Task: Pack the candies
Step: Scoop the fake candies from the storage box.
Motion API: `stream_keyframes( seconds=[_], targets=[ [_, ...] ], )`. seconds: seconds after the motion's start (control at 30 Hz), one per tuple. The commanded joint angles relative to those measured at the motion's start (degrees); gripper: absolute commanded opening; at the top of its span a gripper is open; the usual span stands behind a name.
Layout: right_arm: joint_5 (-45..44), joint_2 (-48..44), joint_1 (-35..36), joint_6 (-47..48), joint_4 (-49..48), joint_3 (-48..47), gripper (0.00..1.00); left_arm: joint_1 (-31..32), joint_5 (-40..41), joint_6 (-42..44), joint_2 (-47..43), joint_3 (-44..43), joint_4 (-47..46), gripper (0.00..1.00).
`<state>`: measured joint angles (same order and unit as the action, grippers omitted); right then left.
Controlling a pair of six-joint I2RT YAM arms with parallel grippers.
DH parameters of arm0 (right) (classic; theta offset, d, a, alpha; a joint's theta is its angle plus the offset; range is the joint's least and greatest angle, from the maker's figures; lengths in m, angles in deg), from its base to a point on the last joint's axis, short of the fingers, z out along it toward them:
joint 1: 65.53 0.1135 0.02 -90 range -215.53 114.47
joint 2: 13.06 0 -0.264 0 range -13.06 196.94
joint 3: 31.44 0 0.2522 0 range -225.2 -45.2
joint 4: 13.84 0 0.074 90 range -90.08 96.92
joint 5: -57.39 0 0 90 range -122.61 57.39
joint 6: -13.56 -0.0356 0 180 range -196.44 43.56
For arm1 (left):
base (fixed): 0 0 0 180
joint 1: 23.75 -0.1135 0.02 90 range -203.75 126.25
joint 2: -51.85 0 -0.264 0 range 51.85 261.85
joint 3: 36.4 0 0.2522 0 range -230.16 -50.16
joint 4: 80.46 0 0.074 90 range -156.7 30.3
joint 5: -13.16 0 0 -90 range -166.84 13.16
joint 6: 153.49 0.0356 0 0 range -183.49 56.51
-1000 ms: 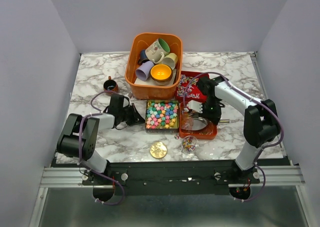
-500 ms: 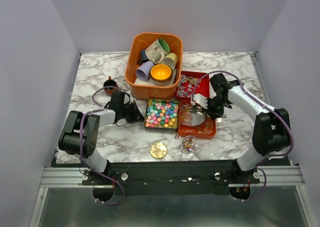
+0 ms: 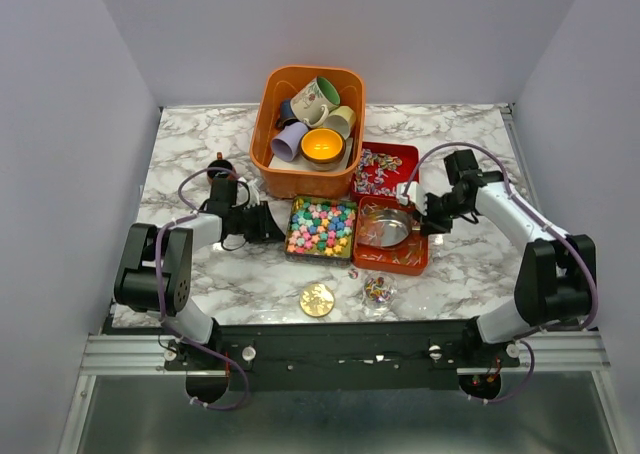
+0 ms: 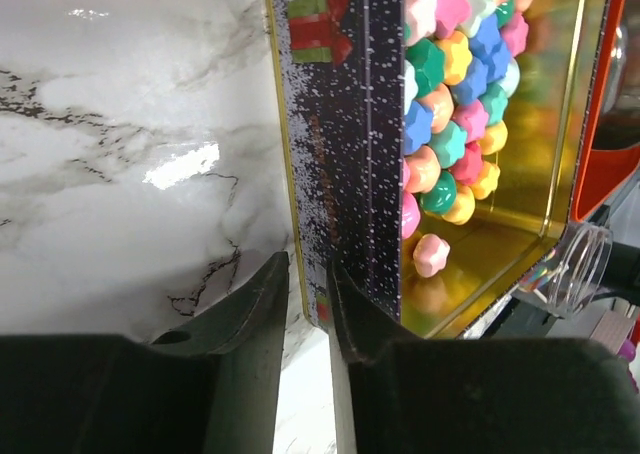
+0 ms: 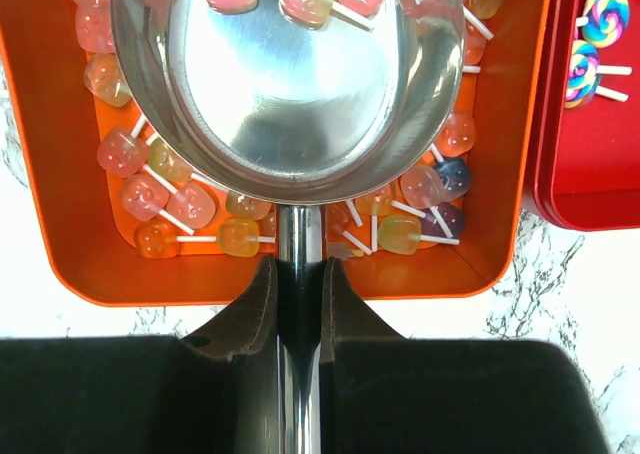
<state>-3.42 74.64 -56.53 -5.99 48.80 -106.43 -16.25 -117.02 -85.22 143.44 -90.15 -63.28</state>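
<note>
Multicolour star-shaped candies point(image 3: 320, 226) point(image 4: 455, 104) fill a dark speckled tin point(image 3: 291, 242) point(image 4: 340, 154). My left gripper point(image 3: 268, 224) point(image 4: 308, 264) is at the tin's left wall. Its jaws are slightly open outside the wall, and the outer finger stands clear of it. My right gripper point(image 3: 432, 219) point(image 5: 298, 264) is shut on the handle of a metal scoop point(image 3: 385, 226) point(image 5: 290, 84). The scoop hangs over an orange tray point(image 3: 425, 266) point(image 5: 60, 264) of translucent lollipop candies point(image 5: 170, 199). A few of them lie at the scoop's far end.
An orange basket point(image 3: 300, 182) of ceramic mugs stands behind the tin. A red tin point(image 3: 405, 154) point(image 5: 560, 174) of swirl lollipops sits behind the orange tray. A small clear cup point(image 3: 378, 289) point(image 4: 575, 269) with some sweets and a gold lid point(image 3: 317, 299) lie near the front. A small dark cup point(image 3: 220, 167) is at the left.
The right arm moved the scoop a little, keeping it over the orange tray. The left gripper's jaws parted at the tin's wall.
</note>
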Motion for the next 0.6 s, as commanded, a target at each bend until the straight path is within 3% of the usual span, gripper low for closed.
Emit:
stream_keyframes(
  seconds=[0.0, 0.17, 0.27, 0.3, 0.4, 0.57],
  targets=[
    [6.5, -3.9, -0.4, 2.3, -4.8, 3.7, 0.01, -0.6, -6.1, 4.4, -2.0, -1.4, 1.8, 0.33],
    [6.0, -0.9, -0.4, 3.4, 0.2, 2.8, 0.01, -0.7, -6.1, 7.2, -0.9, -2.8, 3.1, 0.33],
    [4.8, 1.3, -0.4, 4.2, 2.5, 1.8, 0.13, -0.7, -6.4, 7.8, -0.2, -3.2, 3.1, 0.34],
    [4.0, 1.9, -0.4, 4.6, 2.9, 1.6, 0.25, -0.7, -6.4, 7.8, 0.0, -3.3, 3.0, 0.34],
    [2.9, 3.5, -0.3, 4.7, 3.5, 0.9, 0.37, -0.7, -6.2, 8.5, 0.3, -3.8, 3.0, 0.34],
    [2.3, 6.6, -0.3, 4.6, 4.3, -1.8, 0.42, -0.7, -5.9, 10.0, 0.3, -5.2, 4.9, 0.34]
  ],
)
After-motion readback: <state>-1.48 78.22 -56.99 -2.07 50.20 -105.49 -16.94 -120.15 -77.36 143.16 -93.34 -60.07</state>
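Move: The scoop's handle is already between the right fingers; its pan lies about 8 cm left and 1 cm back, some 2 cm lower. The orange box beneath the pan is centred roughly 6 cm left, 2 cm back and 5 cm down. From the right hand the red box lies 12 cm forward and 7 cm left, and the candy tin 21 cm left and 1 cm back. From the left gripper the orange box is about 25 cm right, 1 cm back. Ease the right gripper back about 1 cm with the scoop handle still pinched, then sink it about 2 cm towards the orange box while opening the fingers to about twice their gap, so they let go of the handle but stay astride it. Meanwhile raise the left gripper some 1.5 cm beside the candy tin. ##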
